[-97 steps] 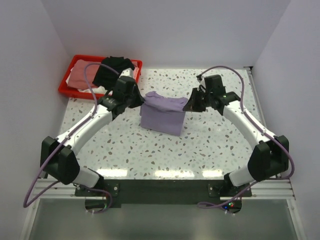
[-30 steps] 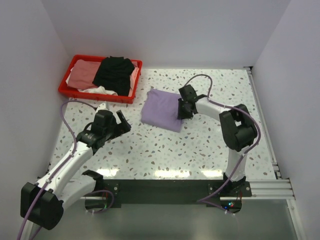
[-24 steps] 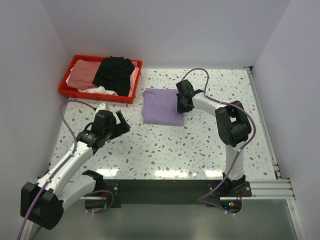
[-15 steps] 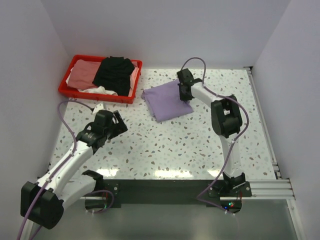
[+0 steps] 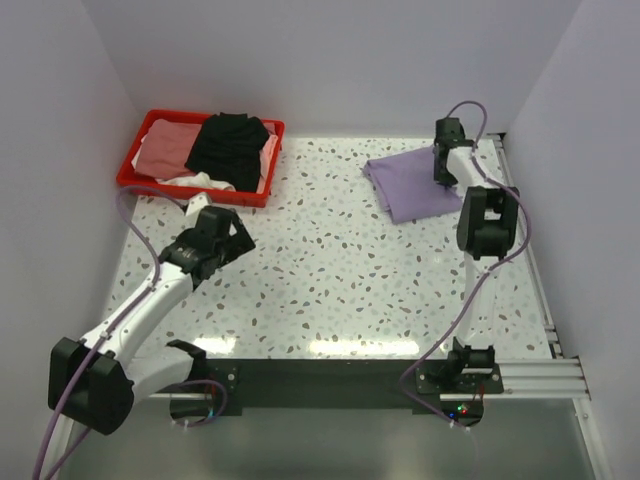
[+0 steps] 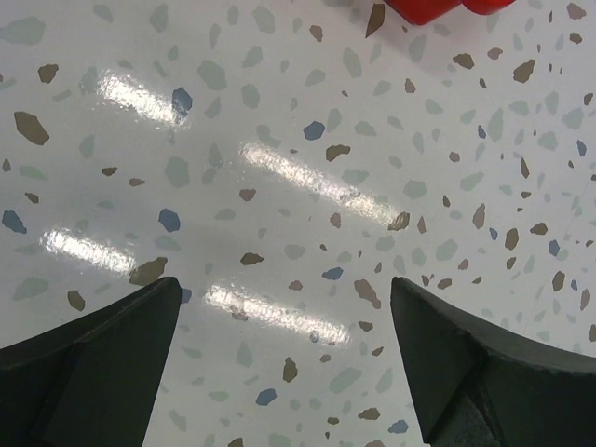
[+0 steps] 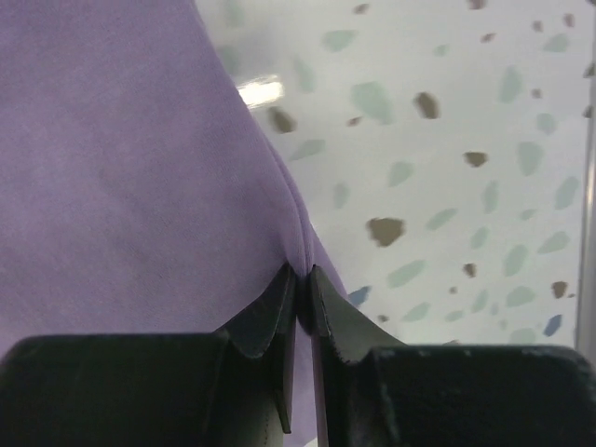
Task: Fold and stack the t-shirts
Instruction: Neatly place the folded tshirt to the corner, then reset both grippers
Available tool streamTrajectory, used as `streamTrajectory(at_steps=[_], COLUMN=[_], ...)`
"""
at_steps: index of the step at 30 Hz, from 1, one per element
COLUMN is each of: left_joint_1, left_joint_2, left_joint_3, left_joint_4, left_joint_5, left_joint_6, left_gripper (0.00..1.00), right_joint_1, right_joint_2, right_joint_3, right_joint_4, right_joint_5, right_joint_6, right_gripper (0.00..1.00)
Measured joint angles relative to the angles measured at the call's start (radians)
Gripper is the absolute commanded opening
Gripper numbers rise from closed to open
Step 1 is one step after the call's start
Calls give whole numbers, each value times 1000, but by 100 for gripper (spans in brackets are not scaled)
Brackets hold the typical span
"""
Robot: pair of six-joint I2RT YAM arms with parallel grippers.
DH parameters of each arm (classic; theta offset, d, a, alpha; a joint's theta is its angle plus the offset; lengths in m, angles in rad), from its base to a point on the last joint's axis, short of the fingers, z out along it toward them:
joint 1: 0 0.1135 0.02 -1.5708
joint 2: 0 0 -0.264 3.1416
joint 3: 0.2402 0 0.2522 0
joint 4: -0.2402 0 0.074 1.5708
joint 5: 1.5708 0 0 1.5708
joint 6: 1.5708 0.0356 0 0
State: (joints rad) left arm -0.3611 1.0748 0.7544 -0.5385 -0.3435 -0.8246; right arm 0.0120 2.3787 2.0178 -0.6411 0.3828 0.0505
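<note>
A folded purple t-shirt (image 5: 410,184) lies at the far right of the table. My right gripper (image 5: 444,172) is shut on its right edge; in the right wrist view the jaws pinch a fold of the purple cloth (image 7: 140,158) at the gripper (image 7: 302,274). A black t-shirt (image 5: 230,148) lies crumpled over pink and white shirts (image 5: 165,148) in the red bin (image 5: 145,184). My left gripper (image 5: 228,236) is open and empty over bare table just in front of the bin; it shows wide open in the left wrist view (image 6: 284,321).
The red bin's corner (image 6: 438,7) shows at the top of the left wrist view. The table's right rail (image 5: 520,215) runs close beside the purple shirt. White walls close in the left, back and right sides.
My right gripper has dragged the purple t-shirt from the table's middle to the far right. My left arm has let go, pulled back toward the near left, then edged toward the bin.
</note>
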Motion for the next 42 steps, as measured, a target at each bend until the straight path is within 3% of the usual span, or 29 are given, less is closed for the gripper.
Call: streamTrajectory(at_steps=[10, 12, 13, 14, 15, 22, 25, 30, 35, 39, 42], left_joint_1=[1, 1, 1, 1, 1, 1, 1, 1, 1, 1, 1], left_joint_2=[150, 175, 184, 193, 199, 184, 137, 33, -87, -216, -275], left_joint_3=[97, 112, 117, 122, 126, 136, 136, 136, 113, 16, -61], left_joint_4=[24, 26, 27, 29, 29, 29, 29, 40, 95, 190, 233], left_joint_5=[-12, -11, -10, -10, -9, -10, -15, -19, -17, -19, -19], left_joint_6=[-3, -3, -3, -3, -3, -2, -1, 25, 61, 90, 103], left_gripper=[100, 100, 100, 100, 100, 100, 100, 100, 100, 100, 100], right_joint_1=[-208, -234, -245, -253, -259, -263, -253, -244, -241, -241, -238], right_joint_2=[62, 67, 69, 69, 69, 25, -79, -483, -1022, -1317, -1451], right_joint_3=[99, 101, 101, 101, 101, 131, 67, -208, -623, -948, -1147], right_joint_4=[-32, -34, -35, -35, -34, -85, -97, -30, 215, 373, 386], right_joint_5=[9, 11, 11, 13, 19, -14, -35, -116, -276, -410, -477], right_joint_6=[-20, -16, -11, -6, -2, 28, 50, 105, 211, 265, 297], right_gripper=[14, 30, 43, 78, 99, 99, 99, 99, 99, 99, 99])
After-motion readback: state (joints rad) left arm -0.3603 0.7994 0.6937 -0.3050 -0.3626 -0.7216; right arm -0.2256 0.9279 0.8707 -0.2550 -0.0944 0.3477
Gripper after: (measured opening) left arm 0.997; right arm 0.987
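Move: The right hand, low over the table, already pinches the folded t-shirt by the middle of its right-hand edge; the far right table corner it is taken to lies about 17 cm to the right and 15 cm ahead, some 2 cm lower. The t-shirt's middle is roughly 10 cm to the hand's left, level with it, and the right rail runs about 19 cm to its right. From the left hand that corner is some 80 cm right, 38 cm ahead and 9 cm lower. Still pinching the t-shirt's edge, the right hand draws it about 15 cm to the right, low along the table towards the right rail, turning some 15 degrees clockwise to square it, then opens wide, lets go, and climbs steeply while pulling back and left, its fingers swinging up, before sinking a little at the end. The empty left hand, fingers staying open, eases slightly forward, then rises about 10 cm and tips its fingers up, keeping clear of the t-shirt. ##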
